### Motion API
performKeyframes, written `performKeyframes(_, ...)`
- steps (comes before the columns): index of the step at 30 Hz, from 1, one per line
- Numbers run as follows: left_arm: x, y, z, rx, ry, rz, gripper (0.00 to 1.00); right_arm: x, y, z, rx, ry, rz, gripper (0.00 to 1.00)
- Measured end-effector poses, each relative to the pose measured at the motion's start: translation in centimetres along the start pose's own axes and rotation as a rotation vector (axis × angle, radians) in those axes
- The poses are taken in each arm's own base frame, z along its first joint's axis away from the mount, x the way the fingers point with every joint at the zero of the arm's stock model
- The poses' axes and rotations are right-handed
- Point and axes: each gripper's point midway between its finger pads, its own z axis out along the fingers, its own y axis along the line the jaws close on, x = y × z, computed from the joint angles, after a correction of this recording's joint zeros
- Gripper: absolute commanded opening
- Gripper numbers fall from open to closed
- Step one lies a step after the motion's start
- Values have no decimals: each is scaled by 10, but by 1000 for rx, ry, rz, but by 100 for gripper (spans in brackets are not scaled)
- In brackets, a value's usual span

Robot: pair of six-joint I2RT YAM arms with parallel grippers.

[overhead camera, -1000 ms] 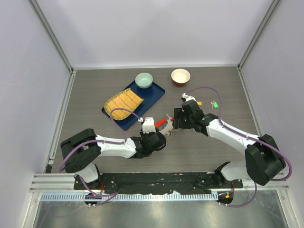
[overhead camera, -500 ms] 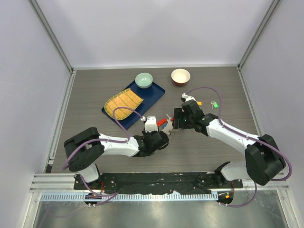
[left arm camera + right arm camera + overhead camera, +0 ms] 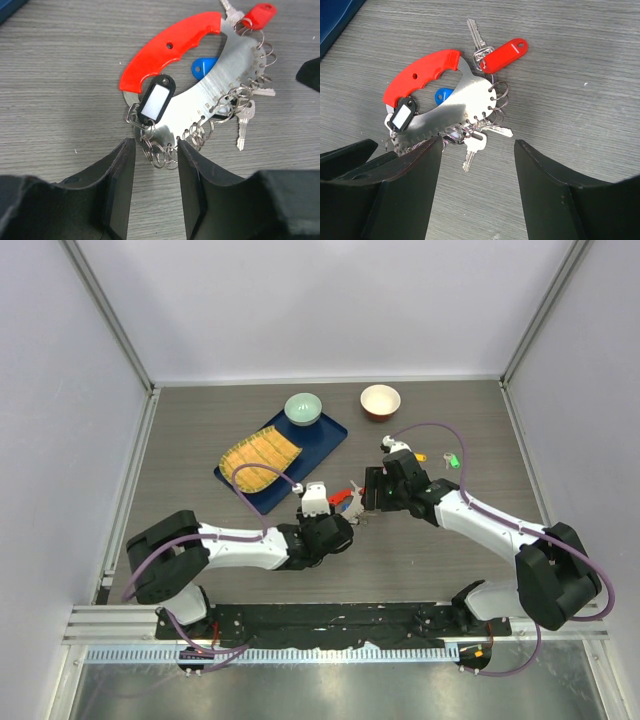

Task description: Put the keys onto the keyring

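The keyring (image 3: 220,85) (image 3: 346,500) is a silver plate with a red handle (image 3: 420,75), fringed with small rings, and it lies flat on the table between both arms. Red (image 3: 502,52), blue (image 3: 202,67) and black (image 3: 155,100) tags and silver keys hang from it. My left gripper (image 3: 155,150) is open, and the nearest small rings lie loose at its tips. My right gripper (image 3: 477,145) is open wide, with a silver key (image 3: 472,145) on the table between its fingers. A loose yellow key (image 3: 420,456) and a green key (image 3: 453,461) lie behind the right arm.
A blue tray (image 3: 325,435) holding a yellow cloth (image 3: 260,460) and a green bowl (image 3: 303,408) sits at the back left. An orange bowl (image 3: 380,400) stands at the back centre. Grey walls enclose the table.
My left gripper narrowed a little and opened again, and its wrist shifted slightly by the keyring. The right arm and the keyring have stayed put.
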Motion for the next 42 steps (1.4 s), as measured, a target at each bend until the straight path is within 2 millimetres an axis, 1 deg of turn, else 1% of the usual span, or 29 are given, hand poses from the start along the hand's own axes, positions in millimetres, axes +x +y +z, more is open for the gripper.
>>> performKeyframes(4, -10, -1, -3, 0, -31, -19, 36, 0, 0, 0, -1, -1, -1, 65)
performKeyframes(9, -11, 1, -2, -10, -40, -30, 32, -1, 1, 0, -7, -1, -1, 65)
performKeyframes(19, 2, 9, 7, -48, -21, 0, 27, 6, -1, 1, -9, 14, -5, 65)
performKeyframes(28, 5, 11, 7, -56, -14, -6, 22, 6, 0, 2, -13, 12, -6, 65)
performKeyframes(34, 6, 10, 6, -54, -3, -9, 18, 6, 0, 2, -13, 13, -6, 65)
performKeyframes(37, 7, 9, 6, -51, 3, -9, 12, 6, 0, 1, -14, 13, -6, 65)
performKeyframes(41, 8, 9, 6, -51, 11, -5, 0, 6, 1, 1, -21, 16, -10, 65)
performKeyframes(42, 9, 9, 6, -51, 12, -5, 0, 6, 1, 1, -24, 16, -14, 65)
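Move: The black tag's small ring, at the near left end of the red-handled metal plate, lies about 1 cm ahead of the half-open left fingers and 1 cm below them. The black tag is some 3 cm ahead; the red handle about 7 cm ahead and 1 cm right; the blue tag roughly 6 cm ahead and 5 cm right. From the right hand, that small ring sits about 4 cm back, 10 cm left and 6 cm below. Shut the left gripper on the black tag's small ring: lift the fingertips nearly 1 cm, then lower them about 2 cm beside the plate's near end while easing just under 1 cm left. Narrow the half-open fingers gradually on the way down, then hold low and close them almost fully to pinch the ring. ##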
